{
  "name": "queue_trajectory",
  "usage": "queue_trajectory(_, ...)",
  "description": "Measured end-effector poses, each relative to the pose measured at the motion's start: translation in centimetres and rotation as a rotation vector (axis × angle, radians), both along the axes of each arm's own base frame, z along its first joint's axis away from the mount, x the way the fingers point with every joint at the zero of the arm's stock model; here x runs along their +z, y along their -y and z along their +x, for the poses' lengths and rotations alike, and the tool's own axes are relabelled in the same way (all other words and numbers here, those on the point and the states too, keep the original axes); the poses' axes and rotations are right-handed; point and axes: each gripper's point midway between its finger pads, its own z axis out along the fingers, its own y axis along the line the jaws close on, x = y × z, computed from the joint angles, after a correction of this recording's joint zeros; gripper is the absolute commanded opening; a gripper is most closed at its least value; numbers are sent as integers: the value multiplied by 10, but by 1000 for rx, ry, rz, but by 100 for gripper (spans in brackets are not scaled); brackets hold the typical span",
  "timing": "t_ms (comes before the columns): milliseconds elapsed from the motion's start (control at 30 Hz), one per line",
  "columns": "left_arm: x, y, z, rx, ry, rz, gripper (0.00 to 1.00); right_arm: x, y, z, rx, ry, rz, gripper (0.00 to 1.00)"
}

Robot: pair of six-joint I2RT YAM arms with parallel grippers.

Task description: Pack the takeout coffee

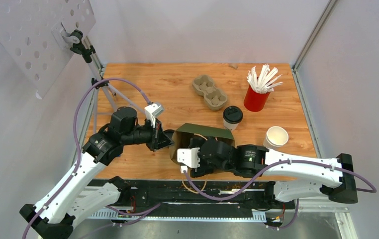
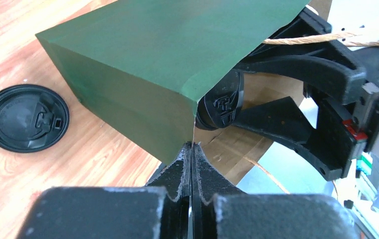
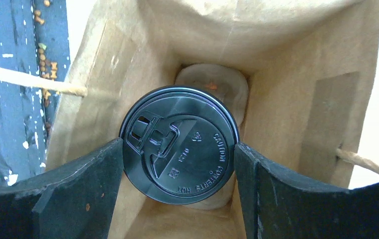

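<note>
A green paper bag point(image 1: 203, 131) stands tilted near the table's front edge, its mouth towards my arms. My left gripper point(image 2: 191, 147) is shut on the edge of the bag's mouth point(image 2: 152, 55). My right gripper point(image 3: 178, 146) reaches into the brown inside of the bag point(image 3: 277, 74). Its fingers press both sides of a coffee cup's black lid point(image 3: 180, 144). That lid also shows in the left wrist view point(image 2: 222, 102). The second lidded coffee cup point(image 1: 232, 117) stands upright on the table behind the bag.
A lidless white paper cup point(image 1: 276, 137) stands right of the bag. A loose black lid point(image 2: 25, 117) lies on the wood beside the bag. The tan pulp carrier point(image 1: 210, 92) and the red cup of white stirrers point(image 1: 256, 99) stand at the back.
</note>
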Motion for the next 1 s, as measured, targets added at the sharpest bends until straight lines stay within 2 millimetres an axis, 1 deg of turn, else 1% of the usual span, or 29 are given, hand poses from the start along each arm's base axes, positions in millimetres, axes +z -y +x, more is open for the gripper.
queue_trajectory(133, -1, 3, -4, -38, 19, -25, 0, -11, 10, -1, 10, 6, -43, 56)
queue_trajectory(300, -3, 6, -10, -81, 28, -43, 0, -17, 18, -1, 15, 17, -78, 56)
queue_trajectory(333, -3, 6, -10, -87, 29, -45, 3, -19, 19, -1, 17, 17, -86, 56)
queue_trajectory(400, -2, 7, -12, -104, 36, -48, 14, -22, 22, -2, 21, 17, -101, 56)
queue_trajectory(433, -2, 7, -13, -111, 40, -50, 24, -24, 23, -2, 22, 16, -108, 56)
queue_trajectory(467, -1, 7, -14, -116, 42, -52, 37, -25, 24, -2, 24, 16, -116, 56)
queue_trajectory(500, -1, 7, -15, -120, 44, -54, 45, -26, 24, -2, 25, 15, -121, 55)
queue_trajectory(600, 1, 7, -18, -119, 33, -65, 54, -30, 24, -2, 24, 12, -135, 55)
queue_trajectory(667, 2, 7, -19, -112, 18, -70, 62, -33, 23, -1, 22, 12, -149, 55)
queue_trajectory(733, -1, 5, -21, -104, -1, -69, 68, -35, 22, -1, 21, 12, -151, 54)
queue_trajectory(833, -7, 1, -27, -92, -32, -58, 68, -36, 20, 0, 17, 16, -143, 54)
queue_trajectory(1000, -19, -4, -34, -90, -90, -15, 70, -45, 18, 3, 8, 29, -155, 54)
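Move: Inside the tilted bag's mouth, the right hand still holds the capped coffee by its lid; the carrier on the bag's floor lies about 5 cm ahead, 8 cm left and 8 cm below. The other capped cup stands some 14 cm ahead and 16 cm right, 5 cm lower; the spare black lid lies about 13 cm ahead, 13 cm left and 9 cm lower. The left hand's tips are right at the bag's near-left rim corner, that lid some 14 cm ahead, 1 cm left and 13 cm below. Lowering the held coffee deeper into the bag towards the carrier, the right hand sinks about 4 cm while easing some 2.5 cm right, then slightly back left, its fingers tipping steeper and keeping their hold. The left hand, shut on the rim corner, draws back about 1.5 cm, then opens wide and goes on back, finally dropping about 2 cm. ##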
